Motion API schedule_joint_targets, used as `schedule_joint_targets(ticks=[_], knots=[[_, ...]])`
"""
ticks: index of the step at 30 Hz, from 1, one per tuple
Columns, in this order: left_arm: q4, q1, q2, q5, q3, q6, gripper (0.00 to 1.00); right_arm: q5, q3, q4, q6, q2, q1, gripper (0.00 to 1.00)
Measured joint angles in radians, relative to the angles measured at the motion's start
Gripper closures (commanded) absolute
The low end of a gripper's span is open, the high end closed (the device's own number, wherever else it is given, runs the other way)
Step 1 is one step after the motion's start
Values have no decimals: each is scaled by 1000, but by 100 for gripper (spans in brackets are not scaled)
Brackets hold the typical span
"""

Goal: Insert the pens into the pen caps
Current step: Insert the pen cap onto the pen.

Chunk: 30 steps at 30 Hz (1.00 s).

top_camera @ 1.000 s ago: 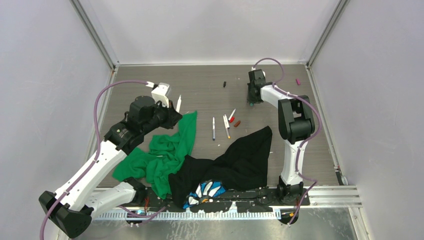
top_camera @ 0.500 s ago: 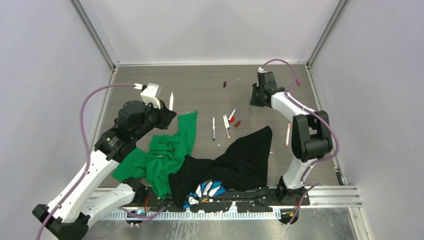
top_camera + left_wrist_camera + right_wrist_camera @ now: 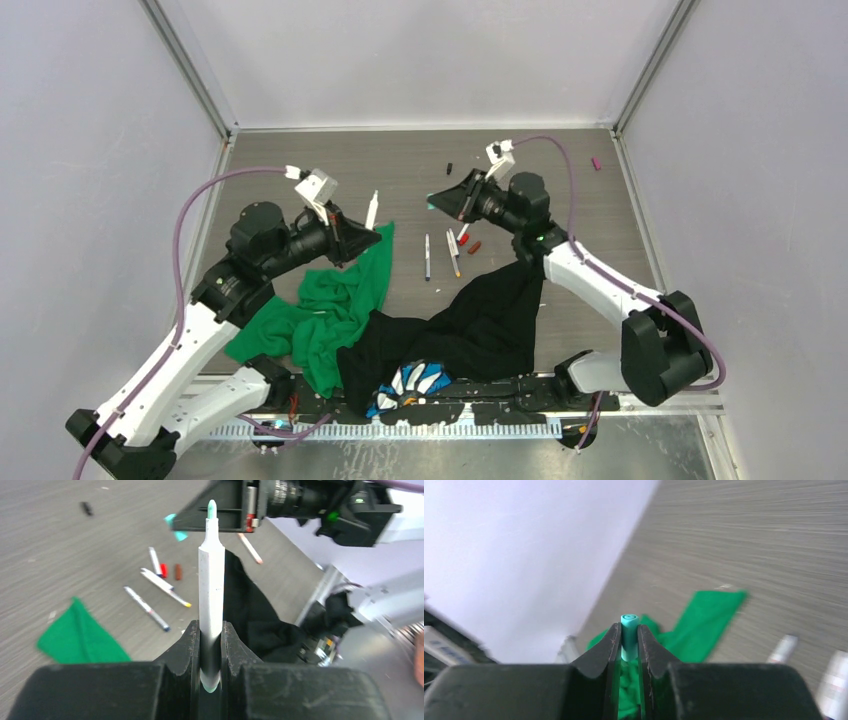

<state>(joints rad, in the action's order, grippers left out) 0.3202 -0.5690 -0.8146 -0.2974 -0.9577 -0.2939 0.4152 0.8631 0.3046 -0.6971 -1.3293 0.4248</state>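
My left gripper (image 3: 362, 236) (image 3: 210, 632) is shut on the lower end of a white pen (image 3: 371, 211) (image 3: 210, 580), whose teal tip points away from the wrist. Held above the table, my right gripper (image 3: 441, 201) (image 3: 628, 630) is shut on a teal pen cap (image 3: 430, 204) (image 3: 628, 624) (image 3: 176, 527). That cap faces the left arm and sits just left of the pen tip in the left wrist view. Loose pens (image 3: 427, 256) (image 3: 454, 252) (image 3: 463, 228) lie mid-table beside a red cap (image 3: 463, 240) and a dark red cap (image 3: 474, 247).
A black cap (image 3: 450, 168) lies at the back and a magenta cap (image 3: 597, 163) near the back right wall. A green cloth (image 3: 330, 300) and a black cloth (image 3: 485, 320) lie crumpled at the front. Another pen (image 3: 249, 547) lies by the black cloth.
The right arm swung from the back right to the table's middle, turning the teal cap to face left. The left gripper moved right with its pen, towards the cap.
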Motion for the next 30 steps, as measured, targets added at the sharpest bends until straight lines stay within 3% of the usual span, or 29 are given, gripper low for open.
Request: schedule_joint_targets(ticks=[6,14,30], knots=[[-85,16,-34,-237,34,-53,100,47,-46,360,-186,1,149,100],[-156,29,-42,-367,39,-95,100,3,-66,710,-270,42,213,100],[-175,29,-62,-424,40,-115,100,-2,-66,804,-269,23,254,100]])
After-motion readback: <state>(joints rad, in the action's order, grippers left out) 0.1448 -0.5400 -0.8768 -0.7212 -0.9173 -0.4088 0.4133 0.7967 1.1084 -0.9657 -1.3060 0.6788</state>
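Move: The right hand already holds the teal cap, and the upright, forward-leaning pen's tip lies about 8 cm back, 12 cm to its left and 13 cm higher. On the table some 24 cm below this hand, the blue-ended marker lies level and 1 cm left, the two white pens 2 cm ahead and 5 cm right. From the left hand, which grips that pen, the teal cap is roughly 12 cm ahead, 12 cm right and 7 cm below. Upward and back, the right hand carries the teal cap about 16 cm up, 10 cm back and 6 cm left towards the pen's tip, tilting its fingertips up some 35 degrees and easing to a near stop. The left hand draws back and right about 4 cm each, turning clockwise to bring the pen to meet it. Both keep their grips. ##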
